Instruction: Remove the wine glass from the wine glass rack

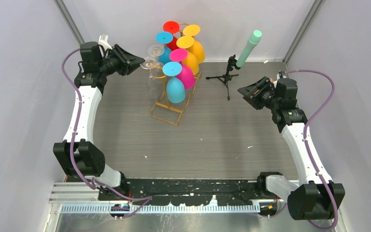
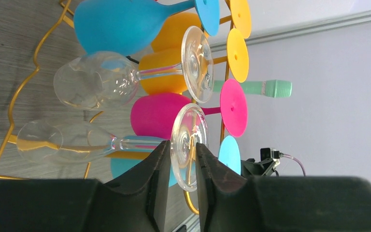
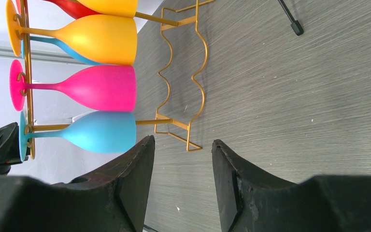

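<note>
The gold wine glass rack [image 1: 166, 109] stands at the back centre of the table, hung with upside-down glasses. Two clear ones hang on its left side. My left gripper [image 1: 141, 62] reaches in from the left at the nearer clear wine glass [image 1: 150, 63]. In the left wrist view the gripper [image 2: 182, 145] is closing on the wine glass's round foot [image 2: 189, 129], one finger at each face, with the bowl [image 2: 53, 142] still under the rack's wire [image 2: 9, 111]. My right gripper [image 1: 245, 92] hovers open to the right of the rack [image 3: 188, 137], holding nothing [image 3: 182, 142].
Blue [image 1: 175, 87], pink [image 1: 186, 75], yellow [image 1: 193, 48] and red [image 1: 171, 28] glasses fill the rack, and a second clear glass [image 2: 96, 79] hangs beside the nearer one. A black tripod [image 1: 228, 73] with a green tube [image 1: 249, 47] stands right of the rack. Walls close in left, right and behind.
</note>
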You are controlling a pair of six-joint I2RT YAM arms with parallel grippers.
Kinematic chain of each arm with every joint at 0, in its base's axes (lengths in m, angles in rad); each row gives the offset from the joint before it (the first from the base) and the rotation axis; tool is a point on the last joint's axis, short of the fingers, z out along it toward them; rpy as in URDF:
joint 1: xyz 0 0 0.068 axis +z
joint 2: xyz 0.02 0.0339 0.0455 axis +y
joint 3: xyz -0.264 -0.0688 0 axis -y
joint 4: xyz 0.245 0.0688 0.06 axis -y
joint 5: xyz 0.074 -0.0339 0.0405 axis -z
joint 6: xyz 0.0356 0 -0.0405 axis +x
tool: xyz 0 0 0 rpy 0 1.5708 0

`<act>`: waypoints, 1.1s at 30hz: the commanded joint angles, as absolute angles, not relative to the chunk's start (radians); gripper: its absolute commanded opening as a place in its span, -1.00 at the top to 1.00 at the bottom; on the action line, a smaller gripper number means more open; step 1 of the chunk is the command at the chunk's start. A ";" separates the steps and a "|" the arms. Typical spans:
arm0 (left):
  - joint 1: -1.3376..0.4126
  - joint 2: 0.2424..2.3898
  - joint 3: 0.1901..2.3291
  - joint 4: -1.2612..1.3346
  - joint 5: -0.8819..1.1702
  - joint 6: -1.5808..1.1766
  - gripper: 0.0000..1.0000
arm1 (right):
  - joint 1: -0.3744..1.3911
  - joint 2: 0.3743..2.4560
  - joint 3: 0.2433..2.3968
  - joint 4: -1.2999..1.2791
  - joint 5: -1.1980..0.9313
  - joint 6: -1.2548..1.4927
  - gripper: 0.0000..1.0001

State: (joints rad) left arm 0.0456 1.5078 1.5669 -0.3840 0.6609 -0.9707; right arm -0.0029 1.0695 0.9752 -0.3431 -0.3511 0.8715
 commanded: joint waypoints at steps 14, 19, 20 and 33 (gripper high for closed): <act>0.073 1.492 1.594 -0.282 0.698 -1.025 1.00 | 0.000 1.072 0.973 -0.302 -0.352 0.880 -0.04; 0.087 1.463 1.596 -0.244 0.669 -1.076 1.00 | 0.000 1.069 0.978 -0.304 -0.341 0.883 -0.03; 0.094 1.457 1.594 -0.237 0.658 -1.084 1.00 | 0.000 1.066 0.980 -0.304 -0.339 0.883 -0.03; 0.133 1.449 1.551 -0.194 0.647 -1.150 1.00 | 0.000 1.063 0.989 -0.316 -0.337 0.877 -0.14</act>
State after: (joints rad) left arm 0.1104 1.5028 1.5623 -0.3096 0.6624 -1.1191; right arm -0.0029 1.0695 0.9703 -0.3428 -0.3416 0.8719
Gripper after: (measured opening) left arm 0.027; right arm 0.556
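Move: The left hand's slightly open fingers already straddle the near-left rim of the clear wine glass's foot, whose centre lies about 2 cm right and 1 cm ahead at finger height. The second clear glass's foot is about 8 cm ahead and 5 cm right, level. The near blue foot lies some 12 cm right, 4 cm back and 2 cm up. From the right hand, the aimed-at foot is about 40 cm left, 9 cm ahead and 11 cm up. Almost in place at first, the left hand shuts its fingers on the rim of the clear glass's foot. Keeping that pinch, it then draws the glass left and up, away from the near blue glass, with a slight forward drift, about 3 cm in all, while the wrist rolls its left side down and turns a little counter-clockwise, under 10 degrees. ##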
